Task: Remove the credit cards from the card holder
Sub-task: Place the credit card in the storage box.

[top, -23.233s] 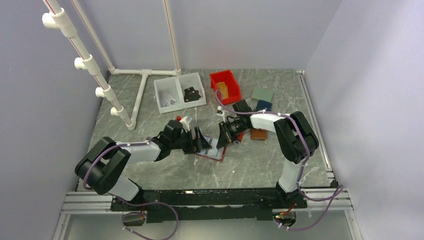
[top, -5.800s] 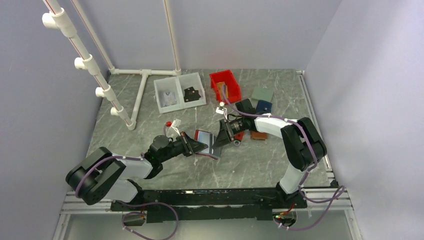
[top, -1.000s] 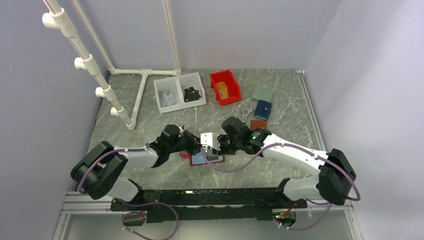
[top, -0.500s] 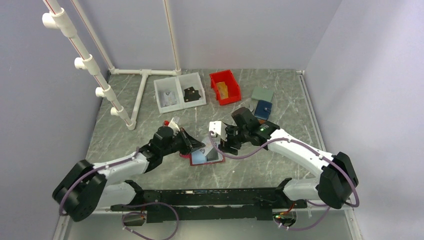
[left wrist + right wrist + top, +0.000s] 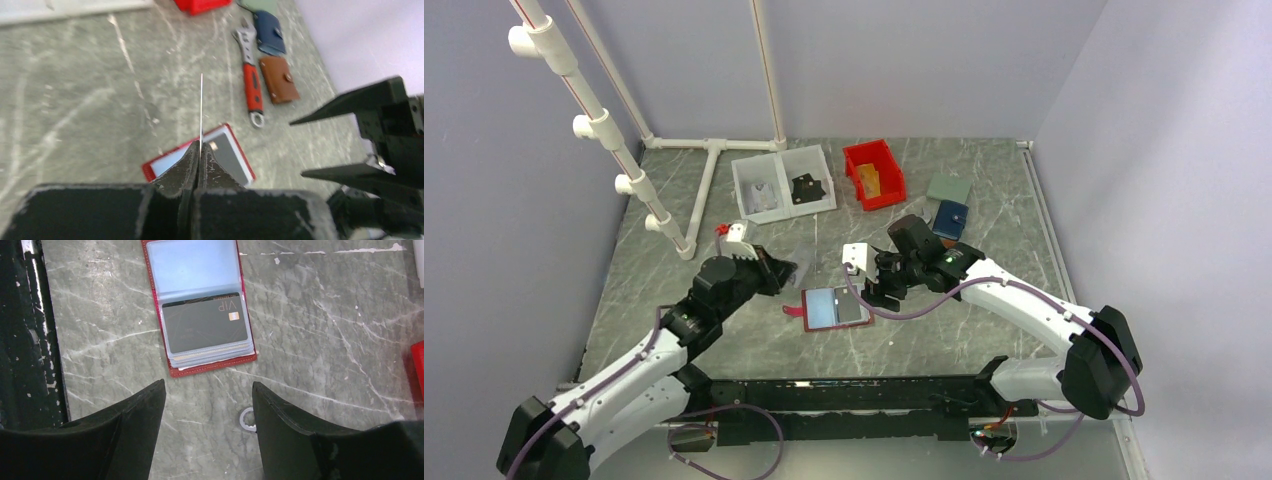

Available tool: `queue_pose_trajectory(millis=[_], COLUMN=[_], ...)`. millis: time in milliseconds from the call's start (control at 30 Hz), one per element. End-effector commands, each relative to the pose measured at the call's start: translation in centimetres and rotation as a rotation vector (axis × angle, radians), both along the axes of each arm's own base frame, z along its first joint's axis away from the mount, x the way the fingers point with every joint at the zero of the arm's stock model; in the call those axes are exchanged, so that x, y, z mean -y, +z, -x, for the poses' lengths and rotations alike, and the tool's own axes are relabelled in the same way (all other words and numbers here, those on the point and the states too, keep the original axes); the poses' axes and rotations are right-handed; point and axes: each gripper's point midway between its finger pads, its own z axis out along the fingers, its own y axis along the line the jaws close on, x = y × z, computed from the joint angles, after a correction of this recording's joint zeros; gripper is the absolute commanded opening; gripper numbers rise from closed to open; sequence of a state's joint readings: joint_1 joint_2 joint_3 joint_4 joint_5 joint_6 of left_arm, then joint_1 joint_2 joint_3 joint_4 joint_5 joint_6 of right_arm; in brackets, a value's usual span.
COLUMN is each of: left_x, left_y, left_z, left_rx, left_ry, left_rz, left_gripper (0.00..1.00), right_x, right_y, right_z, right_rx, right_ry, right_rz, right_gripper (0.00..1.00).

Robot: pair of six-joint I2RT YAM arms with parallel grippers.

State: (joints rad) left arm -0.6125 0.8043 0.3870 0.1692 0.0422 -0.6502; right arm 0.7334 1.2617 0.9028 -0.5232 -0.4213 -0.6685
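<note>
The red card holder lies open and flat on the table, its pale blue-grey inside up. A dark grey credit card marked VIP sits in its right-hand pocket, over the edges of more cards. My left gripper is shut on a thin credit card, seen edge-on, and is lifted up and left of the holder. My right gripper stands open with nothing between its fingers, hovering just off the holder's right edge.
A red-handled wrench, a brown wallet and a blue wallet lie right of the holder. A red bin and a white tray stand behind. A white pipe frame stands at the back left.
My right gripper opened and lifted off the holder. My left gripper drew back up and to the left with a card, and the holder now lies flat and open.
</note>
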Motion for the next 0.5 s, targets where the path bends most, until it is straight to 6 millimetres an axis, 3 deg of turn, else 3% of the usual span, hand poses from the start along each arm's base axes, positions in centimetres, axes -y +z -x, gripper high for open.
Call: queue_pose_trajectory(millis=[0,200,467], left_x=[-3.7,-5.3,-6.9], left_y=[0.9,2.1,2.9], left_z=[-2.6,-6.1,-10.8], left_rx=[0.100,0.089,0.029], left_ry=[0.148,0.196,0.155], left_rz=[-0.121,-0.166,-0.015], left_gripper=[0.00,0.00,0.00], right_x=[-0.6,-0.4,-0.2], right_y=[2.2,2.2,2.2], right_z=[-0.7,-1.0,-1.3], right_rx=[0.040,0.051,0.066], right_ry=[-0.013,-0.026,-0.041], right_rz=[-0.047,-0.040,-0.037], right_gripper=[0.67,0.67,0.67])
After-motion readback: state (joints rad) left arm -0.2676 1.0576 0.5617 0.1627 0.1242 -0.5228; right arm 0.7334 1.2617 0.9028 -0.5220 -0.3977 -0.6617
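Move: The left hand holds a pale card; the left compartment of the white storage box, with the silver cards in it, lies about 27 cm ahead of this hand, 7 cm to its left and some 13 cm below. From the same hand, the right compartment with the black cards is 27 cm ahead and 5 cm right, the red bin 29 cm ahead and 23 cm right, and the open card holder 4 cm back, 12 cm right. The left compartment lies about 32 cm ahead of the right hand and 31 cm to its left. The left hand carries the pinched card over the bare table towards the storage box, about 9 cm forward and 7 cm to the left while staying nearly level, going rather more sideways at first and then mainly forward. The wrist swings some 15 degrees counter-clockwise on the way, bringing the fingers to point more nearly ahead, and they stay shut on the card's edge. ##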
